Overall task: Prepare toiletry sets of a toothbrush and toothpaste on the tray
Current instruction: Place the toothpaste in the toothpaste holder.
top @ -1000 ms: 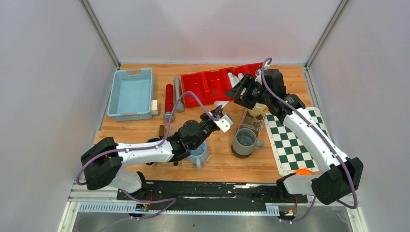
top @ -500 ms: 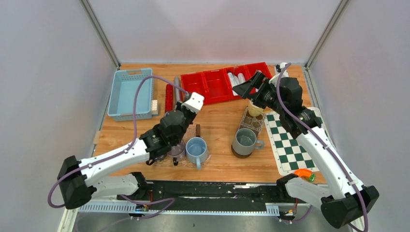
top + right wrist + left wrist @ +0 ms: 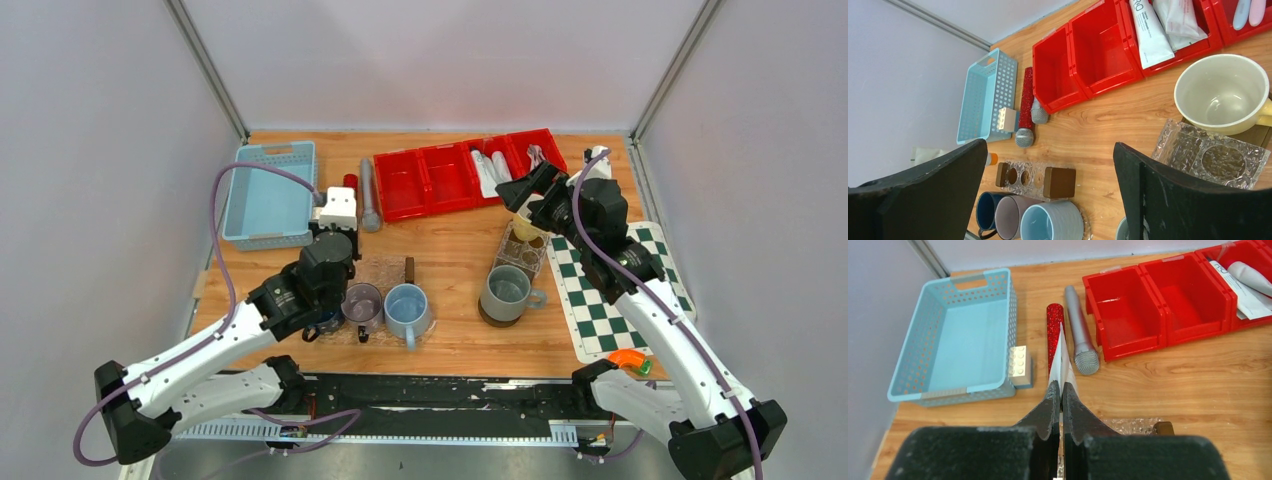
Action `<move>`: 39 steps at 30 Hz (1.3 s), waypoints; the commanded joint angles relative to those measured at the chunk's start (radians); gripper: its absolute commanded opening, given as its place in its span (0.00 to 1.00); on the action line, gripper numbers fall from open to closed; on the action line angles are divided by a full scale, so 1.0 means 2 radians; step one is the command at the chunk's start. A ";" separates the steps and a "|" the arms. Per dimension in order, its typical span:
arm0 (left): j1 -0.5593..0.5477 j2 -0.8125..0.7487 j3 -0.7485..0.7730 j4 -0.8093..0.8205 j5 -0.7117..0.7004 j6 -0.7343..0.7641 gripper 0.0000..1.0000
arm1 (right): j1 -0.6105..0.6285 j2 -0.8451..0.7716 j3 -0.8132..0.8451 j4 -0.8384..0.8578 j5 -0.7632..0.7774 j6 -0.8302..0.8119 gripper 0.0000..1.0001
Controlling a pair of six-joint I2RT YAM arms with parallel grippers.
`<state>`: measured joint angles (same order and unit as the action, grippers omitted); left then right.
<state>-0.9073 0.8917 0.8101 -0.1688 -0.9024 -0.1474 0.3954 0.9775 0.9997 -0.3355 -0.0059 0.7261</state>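
Observation:
My left gripper [image 3: 1061,385] is shut on a toothpaste [image 3: 1060,357], a flat white tube seen edge-on that sticks out past the fingertips. From above, that gripper [image 3: 333,228] hovers between the blue basket and the red tray [image 3: 402,180], with the toothpaste [image 3: 337,210] at its tip. More toothpaste tubes [image 3: 1148,32] lie in the tray's third compartment, and pale toothbrushes [image 3: 1243,12] lie in the rightmost one. My right gripper [image 3: 1050,145] is wide open and holds nothing. It hangs just off the tray's right front corner [image 3: 527,183].
A pale blue basket [image 3: 268,190] stands at the back left, a small studded block [image 3: 1018,365] beside it. A red glitter microphone [image 3: 1054,325] and a grey microphone [image 3: 1080,335] lie ahead of my left fingers. Mugs [image 3: 405,305], a cream cup [image 3: 1220,92], glass holders and a checkered mat [image 3: 610,290] fill the near side.
My left arm swung left from the tray's front to the microphones, still gripping the tube. My right gripper opened wide and drew back a little from the tray.

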 commanded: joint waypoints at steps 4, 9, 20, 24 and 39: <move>0.002 -0.034 -0.003 -0.038 -0.001 -0.074 0.00 | -0.003 -0.003 -0.002 0.032 0.015 -0.013 1.00; 0.001 -0.053 -0.014 -0.063 0.007 -0.100 0.00 | -0.004 0.001 -0.005 0.035 0.012 -0.013 1.00; 0.002 -0.089 -0.045 -0.059 0.051 -0.094 0.00 | -0.005 0.015 -0.007 0.041 -0.010 -0.014 1.00; 0.001 -0.099 -0.064 -0.044 0.059 -0.088 0.00 | -0.005 0.020 -0.007 0.043 -0.014 -0.013 1.00; 0.002 -0.126 -0.131 0.025 0.040 -0.046 0.00 | -0.006 0.029 -0.007 0.046 -0.027 -0.013 1.00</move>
<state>-0.9073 0.6636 0.5518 -0.2165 -0.7952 -0.2771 0.3893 1.0336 0.9806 -0.2935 -0.0460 0.7189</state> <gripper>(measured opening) 0.017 0.996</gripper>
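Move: The toothpaste holder lies below the left hand, its middle about 22 cm down, 2 cm back and 5 cm to the right. Behind it stand the purple mug, some 10 cm back and 3 cm right of the hand, and the light-blue mug, 10 cm back and 12 cm right; the red microphone is about 11 cm ahead, straight out. From the right hand the holder is roughly 30 cm left, 5 cm back and 24 cm down. The left hand, still pinching the toothpaste cap-down, sinks about 7 cm towards the holder while drawing back some 3 cm. ##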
